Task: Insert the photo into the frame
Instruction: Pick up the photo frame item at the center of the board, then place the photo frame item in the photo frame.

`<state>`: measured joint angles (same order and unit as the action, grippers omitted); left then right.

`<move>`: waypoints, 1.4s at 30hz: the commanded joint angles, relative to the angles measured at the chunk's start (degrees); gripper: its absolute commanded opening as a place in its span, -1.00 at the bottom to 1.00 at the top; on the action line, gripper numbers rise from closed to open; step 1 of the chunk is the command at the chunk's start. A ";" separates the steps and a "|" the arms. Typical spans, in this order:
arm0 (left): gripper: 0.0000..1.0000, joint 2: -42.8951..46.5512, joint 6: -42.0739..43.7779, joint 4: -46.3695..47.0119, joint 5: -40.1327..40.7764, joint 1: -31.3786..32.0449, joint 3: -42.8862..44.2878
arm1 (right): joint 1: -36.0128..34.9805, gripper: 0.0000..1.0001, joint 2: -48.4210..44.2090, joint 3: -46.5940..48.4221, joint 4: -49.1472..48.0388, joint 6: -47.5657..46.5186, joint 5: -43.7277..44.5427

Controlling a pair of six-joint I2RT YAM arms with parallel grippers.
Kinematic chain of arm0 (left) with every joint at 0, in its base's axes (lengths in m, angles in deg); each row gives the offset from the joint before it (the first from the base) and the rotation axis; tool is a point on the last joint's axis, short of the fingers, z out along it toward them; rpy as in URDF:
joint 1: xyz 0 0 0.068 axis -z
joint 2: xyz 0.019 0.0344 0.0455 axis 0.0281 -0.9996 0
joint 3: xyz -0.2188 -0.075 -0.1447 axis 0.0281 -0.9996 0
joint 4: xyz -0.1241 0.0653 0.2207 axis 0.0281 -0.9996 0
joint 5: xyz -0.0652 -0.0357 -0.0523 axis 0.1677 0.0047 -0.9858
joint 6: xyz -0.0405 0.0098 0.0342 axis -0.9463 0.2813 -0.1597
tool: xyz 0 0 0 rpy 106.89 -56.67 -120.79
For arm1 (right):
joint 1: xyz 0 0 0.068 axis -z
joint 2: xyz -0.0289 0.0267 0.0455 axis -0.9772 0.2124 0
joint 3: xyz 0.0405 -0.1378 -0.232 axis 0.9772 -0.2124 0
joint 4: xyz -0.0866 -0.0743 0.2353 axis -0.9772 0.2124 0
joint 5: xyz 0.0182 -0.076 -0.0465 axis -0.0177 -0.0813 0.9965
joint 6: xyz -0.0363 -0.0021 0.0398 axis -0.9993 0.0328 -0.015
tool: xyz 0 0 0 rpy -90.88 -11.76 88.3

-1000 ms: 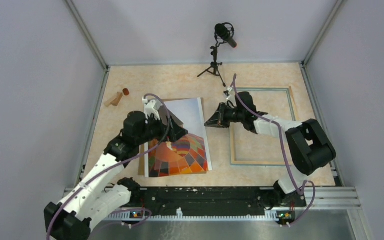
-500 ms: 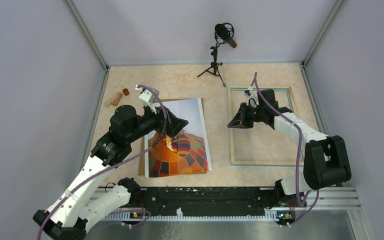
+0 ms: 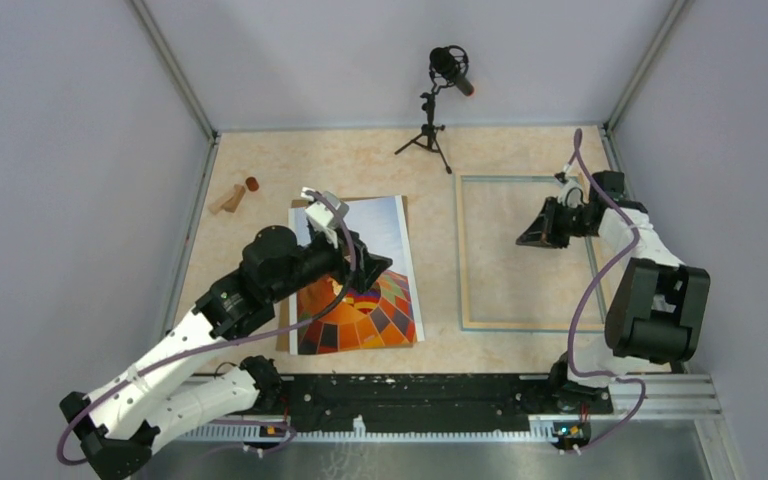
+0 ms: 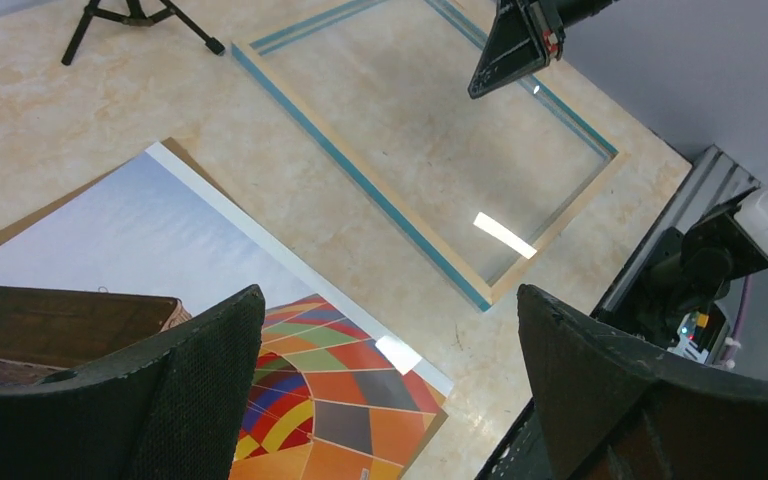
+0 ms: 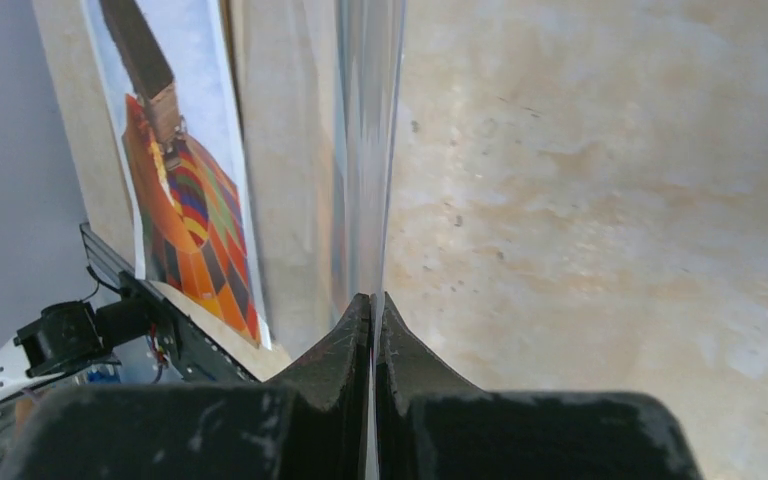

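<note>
The photo (image 3: pixel 360 300), an orange checkered balloon print, lies flat at centre left on a brown backing board (image 4: pixel 437 425); it also shows in the right wrist view (image 5: pixel 185 200). High above its right half hovers my left gripper (image 3: pixel 375 270) (image 4: pixel 388 295), open and holding nothing. The frame (image 3: pixel 463 260) (image 4: pixel 360 177), light wood with a blue face, lies flat at right. My right gripper (image 3: pixel 523 240) (image 5: pixel 372 298) is over the frame's middle, shut on a thin clear pane (image 5: pixel 365 150) seen edge-on between its jaws.
A microphone on a tripod (image 3: pixel 435 130) stands at the back centre. Small wooden pieces (image 3: pixel 228 198) lie at the far left. Grey walls close in the table, and a black rail (image 3: pixel 410 400) runs along the near edge.
My right gripper has moved right, from the frame's left rail across to its middle, staying shut. My left gripper has shifted a little right over the photo, still open.
</note>
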<state>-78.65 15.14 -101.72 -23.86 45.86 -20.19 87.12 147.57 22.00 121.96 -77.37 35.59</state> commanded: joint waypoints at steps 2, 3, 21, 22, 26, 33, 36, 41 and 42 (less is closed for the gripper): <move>0.97 -0.34 2.84 3.23 10.36 5.39 -4.27 | 6.59 -1.00 2.33 3.22 6.21 -10.93 -0.74; 0.97 -0.26 3.33 3.03 11.80 6.31 -5.06 | 7.54 -1.00 2.61 3.08 6.39 -11.54 -0.63; 0.96 -1.88 3.62 0.53 18.73 14.89 -6.02 | 17.15 -1.00 11.88 6.32 8.83 -19.48 2.00; 0.96 -2.28 3.67 0.45 19.04 15.05 -5.96 | 17.16 -1.00 12.28 6.65 9.06 -19.86 2.47; 0.96 -3.48 3.82 0.28 20.06 15.51 -5.98 | 17.30 -1.00 13.03 8.05 9.51 -20.83 3.05; 0.96 -6.26 4.07 0.19 21.16 15.86 -5.80 | 17.42 -1.00 14.43 12.52 11.66 -23.48 4.23; 0.96 -7.77 4.35 0.14 22.06 15.85 -5.72 | 17.42 -1.00 14.55 13.26 12.23 -24.13 4.37; 0.96 -8.84 4.87 0.67 24.55 15.75 -6.12 | 17.42 -1.00 15.12 14.40 13.27 -24.77 6.68; 0.96 -8.72 4.88 0.85 24.93 15.78 -6.37 | 17.42 -1.00 15.26 14.56 13.40 -24.87 6.61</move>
<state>-87.55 18.97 -102.70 -1.72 61.38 -26.50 103.80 161.82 33.67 135.21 -99.49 39.70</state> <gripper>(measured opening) 0.982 0.004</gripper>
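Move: Below the right hand, which already pinches the edge of a clear sheet, lies the frame: its middle some 5 cm ahead, about 1 cm to the right and 12 cm down, its right rail roughly 16 cm to the hand's right and 5 cm ahead. The photo's middle is about 42 cm left of this hand and 2 cm back. From the empty left hand the photo's middle is some 10 cm ahead, 7 cm left and 30 cm below; the frame's middle is 17 cm ahead and 35 cm right. Keeping its pinch on the clear sheet, the right hand carries it about 12 cm to the right over the frame, towards the right rail, first sinking some 5 cm and drifting slightly back, then easing forward at nearly the same height. The left hand, fingers wide open, sinks about 10 cm towards the photo and rolls nearly 20 degrees, its left side rising, without touching anything. ##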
